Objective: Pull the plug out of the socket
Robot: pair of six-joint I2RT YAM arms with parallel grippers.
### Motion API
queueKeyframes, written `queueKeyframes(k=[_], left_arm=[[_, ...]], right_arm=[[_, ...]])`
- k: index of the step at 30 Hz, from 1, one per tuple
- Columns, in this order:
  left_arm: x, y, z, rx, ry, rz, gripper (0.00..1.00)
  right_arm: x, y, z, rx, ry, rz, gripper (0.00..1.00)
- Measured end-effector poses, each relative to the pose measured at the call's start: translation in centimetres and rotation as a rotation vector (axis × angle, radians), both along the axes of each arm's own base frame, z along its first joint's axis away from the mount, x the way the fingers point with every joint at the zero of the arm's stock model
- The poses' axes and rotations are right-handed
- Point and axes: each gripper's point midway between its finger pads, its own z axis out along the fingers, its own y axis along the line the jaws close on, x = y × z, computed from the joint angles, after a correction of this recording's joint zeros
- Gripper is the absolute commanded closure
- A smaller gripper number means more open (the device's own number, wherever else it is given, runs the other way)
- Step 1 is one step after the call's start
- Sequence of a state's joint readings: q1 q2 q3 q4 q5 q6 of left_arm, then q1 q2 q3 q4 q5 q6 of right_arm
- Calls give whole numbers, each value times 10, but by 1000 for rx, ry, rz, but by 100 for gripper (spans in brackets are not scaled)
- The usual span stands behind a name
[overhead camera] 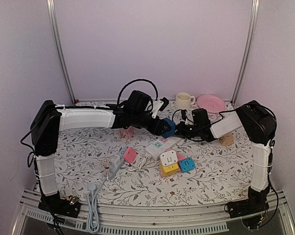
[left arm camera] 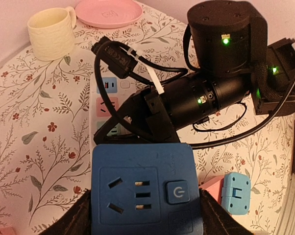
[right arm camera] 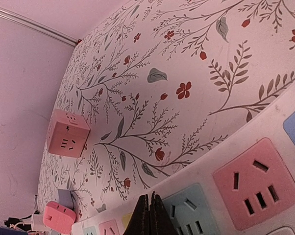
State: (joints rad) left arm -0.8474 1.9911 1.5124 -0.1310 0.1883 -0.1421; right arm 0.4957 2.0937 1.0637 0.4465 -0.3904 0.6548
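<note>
In the left wrist view a blue cube plug block, with outlets and a power button on its top face, sits between the dark fingers of my left gripper, which is shut on it. It hangs over the white socket strip. It is not plugged in. From above, the cube is at mid table. My right gripper is shut with nothing in it. Its tips rest on the white strip beside a light-blue outlet.
A cream mug and a pink plate stand at the back right. Loose cube adapters lie in front: pink, white on yellow, small blue. A grey strip with its cable runs to the near edge.
</note>
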Motion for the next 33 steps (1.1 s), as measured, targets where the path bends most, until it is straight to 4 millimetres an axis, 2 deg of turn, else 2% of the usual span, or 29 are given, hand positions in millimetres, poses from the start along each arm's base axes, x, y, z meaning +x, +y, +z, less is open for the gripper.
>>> queueKeyframes(k=[4,8,11,15,18,22,26,27,29,33], left_arm=[[7,12,5,-55,25,30,100],[23,45,11,-89,37,122,100],[34,79,20,-114,38,222,100],[44,138,38,-181,38,389,100],[50,180,43,-227,42,502,100],[51,232,24,-253,85,633,100],[45,276,-19,-268,192,735,100],[42,285,-29,-269,219,752,100],[37,298,-45,-278,265,783,99],[31,307,-60,-322,327,793,93]], right_arm=[[-1,-1,1,2,3,3,96],[-3,-3,2,-6,14,6,96],[-5,-4,3,-22,26,10,96],[-6,-6,8,-53,42,18,95],[-7,-9,10,-91,54,22,92],[-8,-17,14,-163,69,11,89],[-11,-23,26,-228,56,2,82],[-13,-24,31,-242,49,0,82],[-17,-24,41,-265,30,-1,75],[-26,-20,63,-294,-15,4,71]])
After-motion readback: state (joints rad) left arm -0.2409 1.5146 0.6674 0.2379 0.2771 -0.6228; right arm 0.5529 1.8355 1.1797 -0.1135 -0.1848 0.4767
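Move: The left hand already holds the blue plug in the air. The clear patch of table it is taken to lies about 31 cm left, 4 cm ahead and 12 cm below that hand; the pink cube stands some 19 cm left, 10 cm ahead and 12 cm below it, the small pink plug about 16 cm left, 6 cm back and 13 cm below. The power strip's middle is nearly at the right hand's shut fingertips, about 1 cm back, 1 cm left and 2 cm below. Swinging wide to its left, the left hand carries the blue plug about 31 cm away from the power strip and past the pink cube, rising a little on the way and then sinking towards the table, while it turns some 45 degrees counter-clockwise and keeps its grip. The right fingers come free of the strip: the hand starts slowly, rises about 6 cm, draws slightly back and right, and opens part way. ##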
